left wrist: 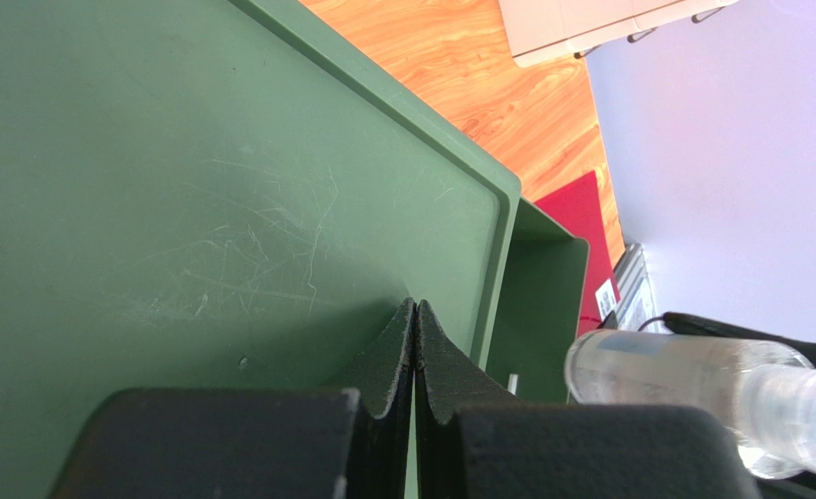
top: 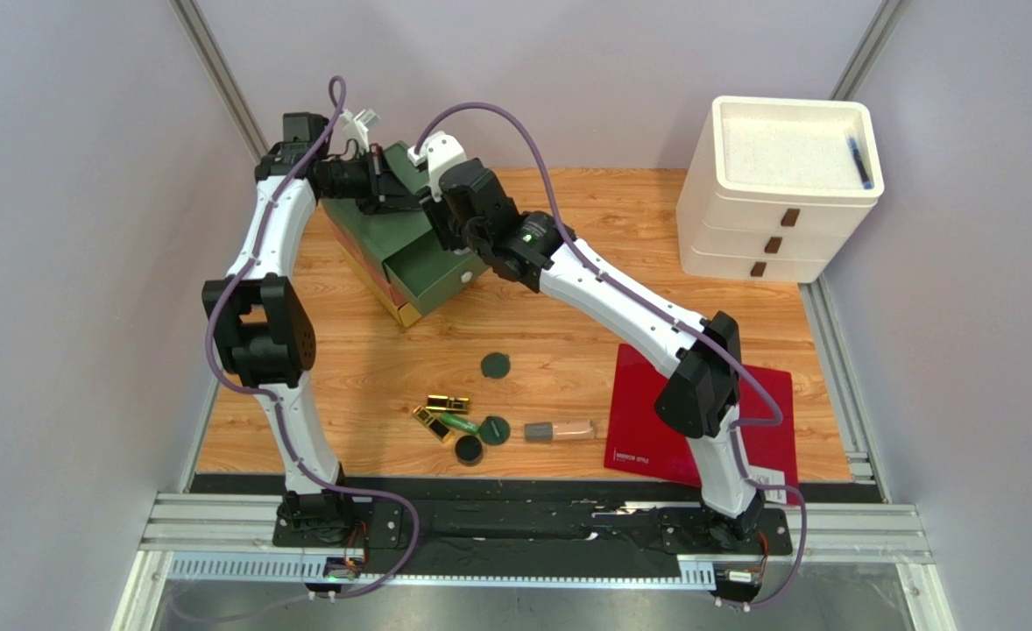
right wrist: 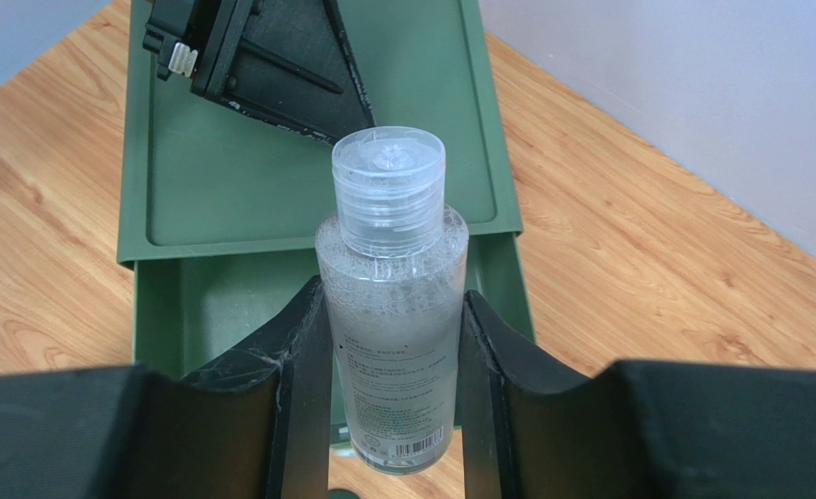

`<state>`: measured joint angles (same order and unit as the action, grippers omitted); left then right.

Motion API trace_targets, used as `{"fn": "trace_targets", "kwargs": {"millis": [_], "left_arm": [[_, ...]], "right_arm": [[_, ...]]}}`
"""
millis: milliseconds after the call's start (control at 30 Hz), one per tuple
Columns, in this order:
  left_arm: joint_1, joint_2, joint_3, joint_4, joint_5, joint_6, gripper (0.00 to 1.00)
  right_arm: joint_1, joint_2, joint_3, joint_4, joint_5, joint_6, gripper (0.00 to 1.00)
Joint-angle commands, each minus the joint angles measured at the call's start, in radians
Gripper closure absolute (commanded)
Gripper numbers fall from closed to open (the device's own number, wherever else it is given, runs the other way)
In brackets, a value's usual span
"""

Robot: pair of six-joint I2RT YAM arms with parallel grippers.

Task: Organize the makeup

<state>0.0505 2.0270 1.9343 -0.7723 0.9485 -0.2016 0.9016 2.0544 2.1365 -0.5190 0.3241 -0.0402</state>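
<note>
My right gripper [right wrist: 391,294] is shut on a clear bottle [right wrist: 391,312] with a clear flip cap, holding it over the open drawer [right wrist: 225,301] of a green box [top: 396,243]. The bottle also shows in the left wrist view [left wrist: 683,379]. My left gripper [left wrist: 414,308] is shut and empty, its tips resting on the box's flat top [left wrist: 173,208]. On the table in front lie three dark green compacts [top: 494,364] [top: 492,427] [top: 469,451], gold lipstick tubes [top: 446,402], a green tube [top: 457,427] and a clear lip-gloss tube [top: 558,430].
A flat red sheet [top: 640,421] lies at the front right under the right arm. A white three-drawer unit [top: 778,184] stands at the back right. Both arms [top: 614,296] meet over the green box at the back left.
</note>
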Motion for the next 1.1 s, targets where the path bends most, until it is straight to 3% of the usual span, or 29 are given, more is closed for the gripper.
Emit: {"fn": "trace_targets", "kwargs": {"millis": [0,100,233,300,400,667,833,933,967,1067], "left_arm": [[0.002,0.101,-0.052,-0.134,-0.200,0.093,1.00],[0.002,0.099,-0.051,-0.136,-0.200,0.090,1.00],[0.000,0.101,-0.051,-0.130,-0.201,0.087,1.00],[0.002,0.102,-0.051,-0.128,-0.200,0.084,1.00],[0.002,0.104,-0.051,-0.125,-0.197,0.079,1.00],[0.000,0.105,-0.047,-0.127,-0.200,0.080,1.00],[0.000,0.105,-0.047,-0.125,-0.198,0.080,1.00],[0.000,0.105,-0.047,-0.124,-0.198,0.080,1.00],[0.000,0.107,-0.047,-0.122,-0.197,0.080,1.00],[0.000,0.107,-0.046,-0.119,-0.194,0.076,1.00]], "right_arm": [[-0.001,0.019,0.028,0.066,-0.028,0.060,0.87],[-0.001,0.020,0.011,0.062,-0.049,0.068,0.73],[0.000,0.007,0.003,0.053,-0.065,0.060,0.23],[-0.001,-0.003,0.000,0.057,-0.057,0.048,0.11],[-0.001,-0.008,0.002,0.060,-0.045,0.045,0.07],[-0.001,-0.031,0.002,0.056,0.033,0.043,0.08],[-0.003,-0.128,-0.052,-0.038,0.130,-0.001,0.07],[-0.004,-0.248,-0.189,-0.101,0.110,-0.041,0.04],[-0.004,-0.285,-0.313,-0.102,0.086,-0.056,0.03],[-0.006,-0.436,-0.487,-0.131,-0.043,-0.111,0.02]]}}
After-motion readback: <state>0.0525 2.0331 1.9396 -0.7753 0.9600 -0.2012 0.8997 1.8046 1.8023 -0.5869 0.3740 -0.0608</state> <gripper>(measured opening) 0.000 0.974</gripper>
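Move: The right hand holds the clear bottle over the open green drawer, whose middle is about 10 cm below, 1 cm back and 1 cm left. The green lid's middle lies some 7 cm ahead, 6 cm left and 6 cm down; the dark green disc on the table is about 17 cm back, 6 cm right and 27 cm below. From the left hand, the drawer is some 8 cm back, 5 cm right and 4 cm down. Right hand sinks about 2 cm, opens to release the bottle, then withdraws some 7 cm right and back. ##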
